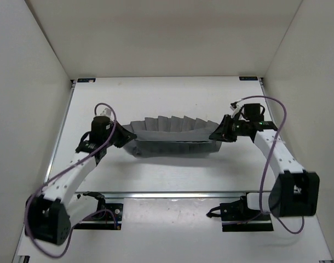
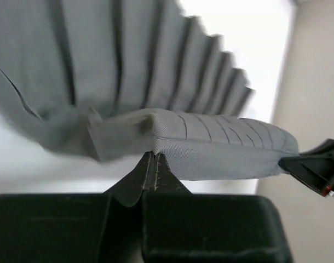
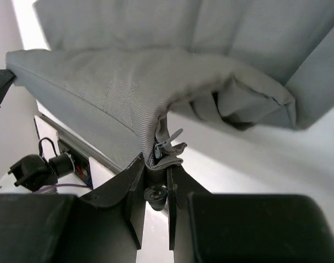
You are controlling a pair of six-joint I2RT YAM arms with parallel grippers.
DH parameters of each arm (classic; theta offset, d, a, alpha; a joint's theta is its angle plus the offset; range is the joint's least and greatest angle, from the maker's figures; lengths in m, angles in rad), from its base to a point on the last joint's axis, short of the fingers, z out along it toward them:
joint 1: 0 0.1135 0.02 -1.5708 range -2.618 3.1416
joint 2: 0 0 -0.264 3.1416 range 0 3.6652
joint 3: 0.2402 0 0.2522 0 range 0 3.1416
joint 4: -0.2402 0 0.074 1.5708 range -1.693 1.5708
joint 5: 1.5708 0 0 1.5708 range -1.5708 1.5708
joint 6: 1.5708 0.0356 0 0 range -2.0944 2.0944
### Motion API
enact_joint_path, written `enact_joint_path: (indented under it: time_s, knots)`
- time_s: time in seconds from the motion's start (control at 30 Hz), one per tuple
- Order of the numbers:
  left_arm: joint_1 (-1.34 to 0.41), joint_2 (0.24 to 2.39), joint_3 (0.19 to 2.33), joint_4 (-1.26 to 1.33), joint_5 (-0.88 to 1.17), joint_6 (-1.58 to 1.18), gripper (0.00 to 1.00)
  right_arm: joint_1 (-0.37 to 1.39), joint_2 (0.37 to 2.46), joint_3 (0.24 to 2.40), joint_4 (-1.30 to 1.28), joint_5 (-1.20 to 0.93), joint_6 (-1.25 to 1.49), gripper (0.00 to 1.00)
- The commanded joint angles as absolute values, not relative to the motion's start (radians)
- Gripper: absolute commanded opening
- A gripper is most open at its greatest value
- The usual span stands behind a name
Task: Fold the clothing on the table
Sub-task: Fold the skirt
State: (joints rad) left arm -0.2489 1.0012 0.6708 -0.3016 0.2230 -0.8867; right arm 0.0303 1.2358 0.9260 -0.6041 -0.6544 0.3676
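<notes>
The clothing (image 1: 172, 137), a grey pleated skirt, stretches across the middle of the table (image 1: 172, 175) between my two grippers. Its near band is raised and taut, while the pleated fan lies behind it. My left gripper (image 1: 128, 138) is shut on the left end of the band; in the left wrist view its tips (image 2: 151, 156) pinch the edge of the clothing (image 2: 222, 148). My right gripper (image 1: 215, 134) is shut on the right end. In the right wrist view its jaws (image 3: 156, 159) clamp a bunched corner of the clothing (image 3: 117, 87) with the zipper pull (image 3: 170, 143).
White walls close in the table on the left, right and back. A metal rail (image 1: 178, 193) runs along the near edge, just ahead of the arm bases. Purple cables (image 1: 276, 109) loop off both arms.
</notes>
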Motion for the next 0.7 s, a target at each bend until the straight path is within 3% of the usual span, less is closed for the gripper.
enact_joint_path:
  time_s: [0.0, 0.17, 0.37, 0.47, 0.53, 0.67]
  knots:
    - [-0.193, 1.187, 0.747, -0.149, 0.123, -0.831, 0.0, 0.002, 1.369, 1.0, -0.437, -0.613, 0.367, 0.0]
    - [-0.153, 1.38, 0.84, -0.052, 0.195, -0.833, 0.0, 0.008, 1.526, 1.101, -0.355, -0.638, 0.397, 0.0]
    - [-0.135, 1.463, 1.073, -0.123, 0.216, -0.77, 0.0, 0.002, 1.609, 1.325, -0.403, -0.647, 0.367, 0.0]
    - [-0.1, 1.566, 1.334, -0.207, 0.227, -0.743, 0.0, 0.002, 1.711, 1.604, -0.461, -0.679, 0.37, 0.0]
    - [-0.087, 1.681, 1.618, -0.331, 0.268, -0.724, 0.0, 0.002, 1.796, 1.911, -0.578, -0.702, 0.342, 0.0]
    - [-0.075, 1.775, 1.981, -0.506, 0.271, -0.684, 0.0, -0.021, 1.901, 2.203, -0.684, -0.736, 0.367, 0.0]
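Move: I already hold the skirt's waistband by its two ends, about 15 cm up. The skirt's pleated hem lies ahead on the table: its middle is some 20 cm ahead, 16 cm right and 15 cm below my left hand, and 20 cm ahead, 15 cm left and 16 cm below my right. The hem's left corner sits about 18 cm ahead of my left hand and 4 cm left; its right corner 18 cm ahead of my right hand, 4 cm right. With both grippers still shut on the waistband, I swing it forward over the hem towards the far side of the table, about 23 cm in all. Both hands go together: they skim down a few centimetres first, then sweep steeply upward while still driving forward, ending some 17 cm higher, fingertips tilting up 20 to 25 degrees in that rise. ##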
